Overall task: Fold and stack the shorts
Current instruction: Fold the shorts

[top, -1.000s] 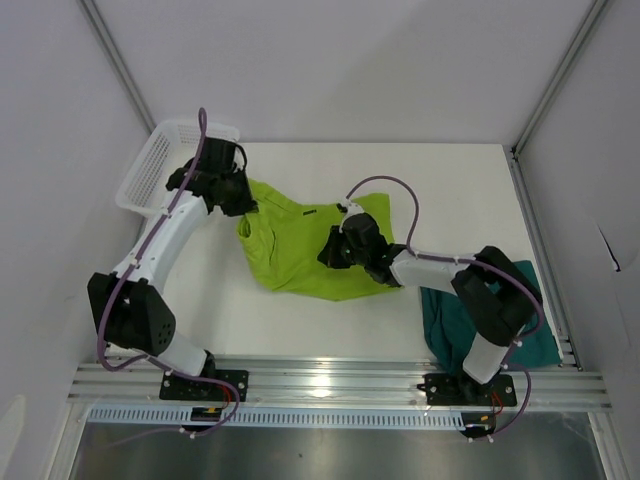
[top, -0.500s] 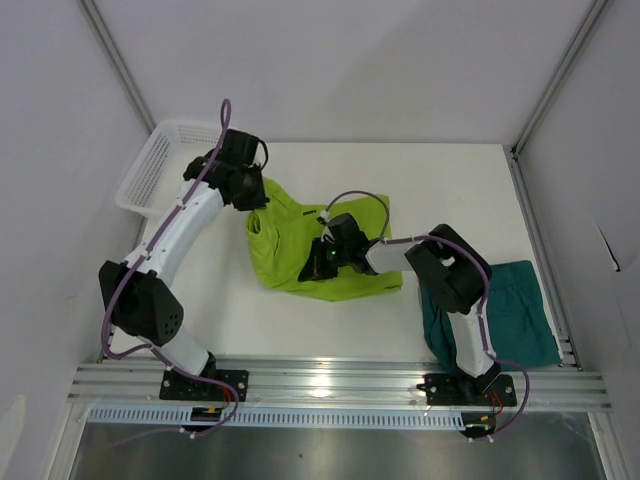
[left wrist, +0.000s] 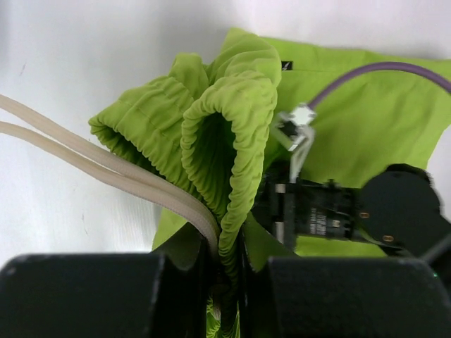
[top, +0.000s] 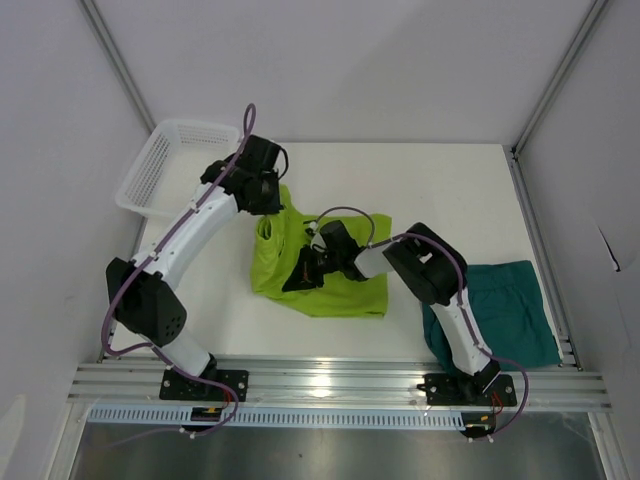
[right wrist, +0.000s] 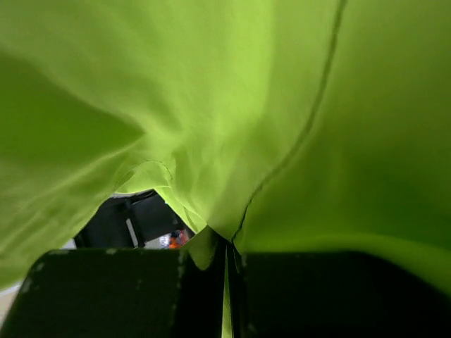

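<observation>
The lime yellow-green shorts (top: 345, 285) lie bunched in the middle of the table. My left gripper (top: 267, 207) is shut on their ribbed waistband (left wrist: 229, 134) at the far left corner, holding it raised. Two pale drawstring cords (left wrist: 106, 169) run into the jaws. My right gripper (top: 299, 274) is shut on a thin fold of the same shorts (right wrist: 246, 105), with fabric draped over its camera. The right wrist (left wrist: 338, 211) shows in the left wrist view just beyond the waistband. The dark teal shorts (top: 512, 310) lie flat at the near right, partly under the right arm.
A white mesh basket (top: 160, 170) stands at the far left corner, beside the left arm. Metal frame posts run along the table's right edge (top: 540, 240). The arm bases sit on the rail at the near edge (top: 330, 380).
The left gripper has carried the waistband right and away from the basket. The right gripper has dragged its fold leftwards over the shorts, which now look narrower and doubled.
</observation>
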### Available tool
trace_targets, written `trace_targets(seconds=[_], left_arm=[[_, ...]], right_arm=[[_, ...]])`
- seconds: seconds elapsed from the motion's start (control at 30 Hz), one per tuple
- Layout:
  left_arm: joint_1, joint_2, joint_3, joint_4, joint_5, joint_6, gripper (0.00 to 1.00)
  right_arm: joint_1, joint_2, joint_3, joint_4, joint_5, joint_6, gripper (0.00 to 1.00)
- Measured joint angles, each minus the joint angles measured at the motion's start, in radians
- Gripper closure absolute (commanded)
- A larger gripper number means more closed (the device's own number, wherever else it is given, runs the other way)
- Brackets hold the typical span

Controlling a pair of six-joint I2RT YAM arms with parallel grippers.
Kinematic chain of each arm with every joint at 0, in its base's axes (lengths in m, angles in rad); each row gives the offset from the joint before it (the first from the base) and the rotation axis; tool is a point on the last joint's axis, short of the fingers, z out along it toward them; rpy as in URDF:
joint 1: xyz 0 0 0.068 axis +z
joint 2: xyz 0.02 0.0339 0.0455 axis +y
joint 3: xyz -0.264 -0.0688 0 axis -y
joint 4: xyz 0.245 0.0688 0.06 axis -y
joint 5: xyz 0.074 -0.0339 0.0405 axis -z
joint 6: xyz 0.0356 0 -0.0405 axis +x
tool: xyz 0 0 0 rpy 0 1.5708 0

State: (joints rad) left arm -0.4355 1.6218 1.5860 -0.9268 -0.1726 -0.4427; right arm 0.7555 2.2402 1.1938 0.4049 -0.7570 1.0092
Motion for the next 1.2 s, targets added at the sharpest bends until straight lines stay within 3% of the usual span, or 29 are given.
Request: trace_targets(seconds=[0.47,0.6,0.83,1.07,1.2], left_arm=[[-0.174,0.000,0.001,-0.047,-0.106,-0.003,1.00],[-0.192,0.000,0.016,-0.063,-0.128,-0.003,1.00],[-0.193,-0.001,0.042,-0.094,-0.172,-0.002,1.00],[-0.197,-0.007,0.047,-0.100,-0.210,-0.002,1.00],[-0.204,-0.008,0.045,-0.100,-0.232,-0.002,1.00]], right_arm=[[0.074,0.103,0.018,0.349,-0.067,0.295,1.00],[0.071,0.101,0.019,0.357,-0.070,0.325,0.99],[0.041,0.015,0.017,0.140,-0.024,0.293,0.87],[-0.063,-0.196,-0.053,-0.057,0.053,0.209,0.72],[-0.121,-0.328,-0.084,-0.191,0.120,0.121,0.71]])
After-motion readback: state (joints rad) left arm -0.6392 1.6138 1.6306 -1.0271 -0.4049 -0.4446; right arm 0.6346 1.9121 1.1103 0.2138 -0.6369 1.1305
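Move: The left hand holds the bunched waistband of the green shorts, whose lying part is centred about 13 cm to its right, 7 cm back and 19 cm below; the white basket stands some 18 cm ahead and 23 cm left of this hand. The right hand, closed low over the cloth, has the shorts' left edge about 8 cm to its left and 5 cm ahead; the held waistband is about 12 cm ahead, 4 cm left and 19 cm above. Leftward and slightly back, about 5 cm, the closed right fingertips push low against the shorts' hanging cloth and rise a little; then they part by about a quarter and swing right, up and forward, some 13 cm, away from the left edge. Meanwhile the left hand draws the waistband about 4 cm right and 3 cm back, then eases it up slightly, keeping its pinch. ##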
